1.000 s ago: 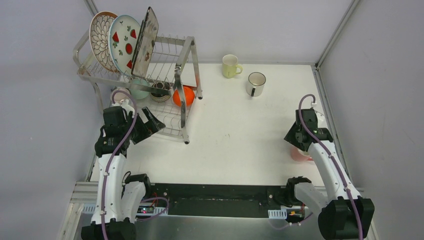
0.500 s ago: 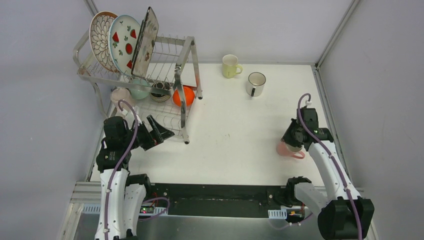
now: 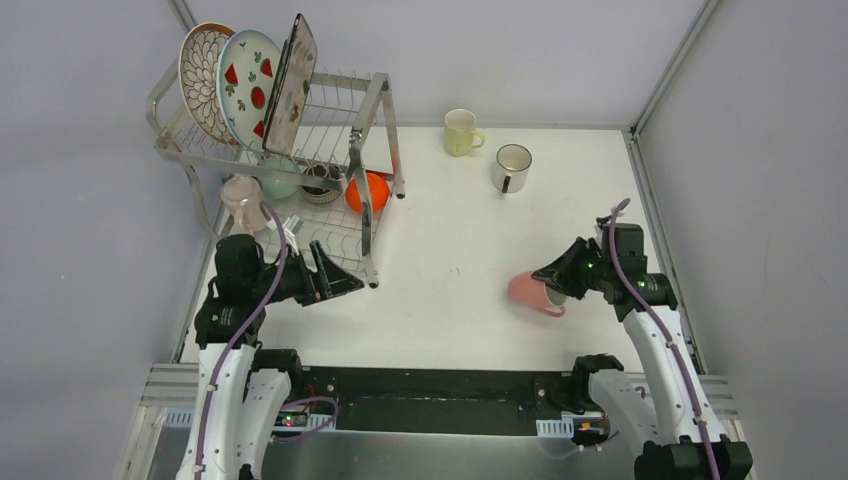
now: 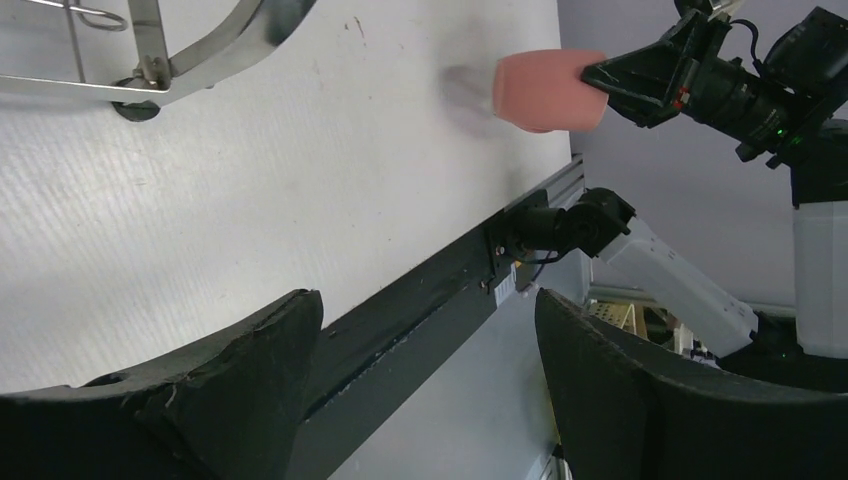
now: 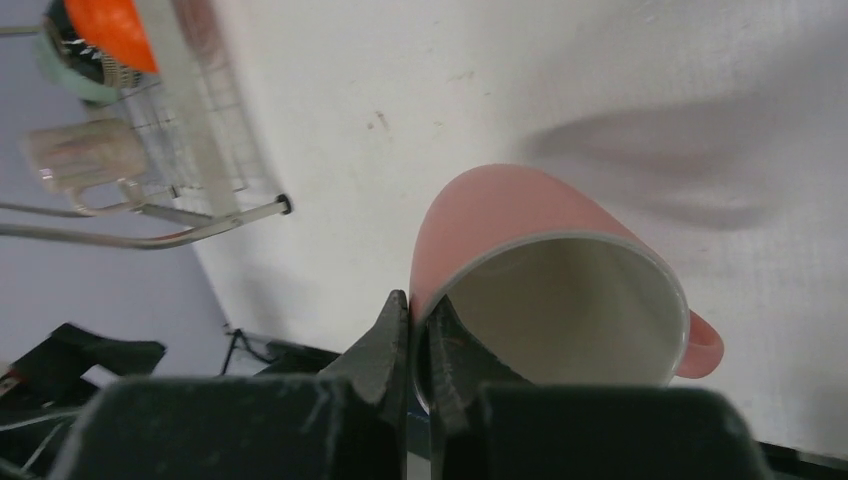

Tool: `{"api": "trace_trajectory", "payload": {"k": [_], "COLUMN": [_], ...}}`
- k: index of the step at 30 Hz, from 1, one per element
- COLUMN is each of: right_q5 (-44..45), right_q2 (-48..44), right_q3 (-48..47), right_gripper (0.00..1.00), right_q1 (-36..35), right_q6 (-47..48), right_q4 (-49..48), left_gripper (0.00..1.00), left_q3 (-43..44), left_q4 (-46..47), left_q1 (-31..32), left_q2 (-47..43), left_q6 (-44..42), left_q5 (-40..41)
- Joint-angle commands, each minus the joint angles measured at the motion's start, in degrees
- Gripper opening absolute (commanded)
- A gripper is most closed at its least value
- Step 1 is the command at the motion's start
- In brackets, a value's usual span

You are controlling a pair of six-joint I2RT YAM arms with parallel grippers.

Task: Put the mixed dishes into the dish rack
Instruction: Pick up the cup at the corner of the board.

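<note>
My right gripper [image 3: 556, 279] is shut on the rim of the pink mug [image 3: 525, 291], one finger inside and one outside. The mug hangs tilted above the table at right of centre, its mouth toward the wrist camera [image 5: 520, 230]. My left gripper [image 3: 337, 274] stands open and empty by the front corner of the dish rack [image 3: 371, 150]. Three plates [image 3: 250, 85] stand in the rack's upper tier. Mint [image 3: 278, 183], brown [image 3: 322, 183] and orange [image 3: 368, 192] bowls and a pale lilac mug [image 3: 243, 200] sit in the lower tier.
A yellow mug [image 3: 462, 132] and a white mug [image 3: 511, 167] stand on the table at the back, right of the rack. The black base rail [image 3: 430, 398] runs along the near edge. Grey walls close in on both sides.
My right gripper shut on the pink mug's rim, lifted it off the table and carried it left. My left arm drew back from the rack's lower tier, leaving the lilac mug there.
</note>
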State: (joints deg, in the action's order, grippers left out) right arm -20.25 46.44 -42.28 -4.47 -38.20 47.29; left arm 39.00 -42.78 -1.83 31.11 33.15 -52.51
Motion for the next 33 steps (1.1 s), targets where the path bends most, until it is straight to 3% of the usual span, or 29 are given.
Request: {"api": "trace_trajectory", "payload": {"k": [1, 8, 12, 18, 24, 30, 33], "right_q5": [-12.0, -17.2, -19.6, -20.7, -23.1, -22.2, -22.6], "right_q2": [-3.7, -7.4, -8.2, -7.9, -9.5, -12.5, -13.6], "right_q3": [0.4, 1.3, 2.8, 3.9, 11.1, 12.9, 14.9], "right_gripper": [0.00, 0.00, 0.00, 0.00, 0.00, 0.00, 0.00], "right_q1": [0.0, -0.7, -1.4, -2.5, -4.1, -5.0, -5.2], "right_q6": [-10.7, -20.4, -25.1, -28.5, -45.4, -55.5, -62.8], "right_q4": [-9.5, -16.0, -20.6, -24.1, -40.7, -47.8, -56.2], "left_gripper": [0.80, 0.80, 0.78, 0.78, 0.77, 0.77, 0.77], "left_q3": [0.2, -1.5, -5.6, -9.6, -8.7, -6.7, -6.0], "left_q4": [4.7, 14.1, 23.7, 30.3, 37.1, 44.6, 47.8], "left_q1": [1.0, 1.7, 5.7, 19.7, 34.2, 41.7, 44.6], "left_q2": [-0.9, -0.8, -1.5, -0.5, 5.7, 10.2, 11.4], "left_q6": [-2.3, 2.5, 8.5, 10.8, 8.7, 5.8, 4.8], "left_q5": [-4.6, -9.2, -7.5, 4.7, 13.3, 18.2, 21.1]}}
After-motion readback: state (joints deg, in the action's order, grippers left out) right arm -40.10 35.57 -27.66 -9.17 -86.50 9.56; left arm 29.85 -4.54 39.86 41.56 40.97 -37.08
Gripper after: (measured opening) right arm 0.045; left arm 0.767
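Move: The pink cup, already off the table and pinched at its rim in my right hand, lies some 33 cm right of my left hand, about 3 cm farther out and 9 cm lower. Its middle is roughly 4 cm left of my right hand, 1 cm nearer me and 3 cm lower. The dish rack's middle is about 43 cm left of my right hand and 10 cm ahead; the black-handled mug stands some 22 cm ahead and 4 cm left of that hand, 10 cm lower. Keeping the rim of the pink cup pinched, I lift my right hand about 9 cm while carrying it 8 cm left towards my left hand, rolling it some 45 degrees, left side up, so the fingers swing from steeply down to nearly level leftward. My left hand, still wide open, rises slightly, then sinks while going about 11 cm right and a little back towards the cup, turning 25 degrees clockwise. ##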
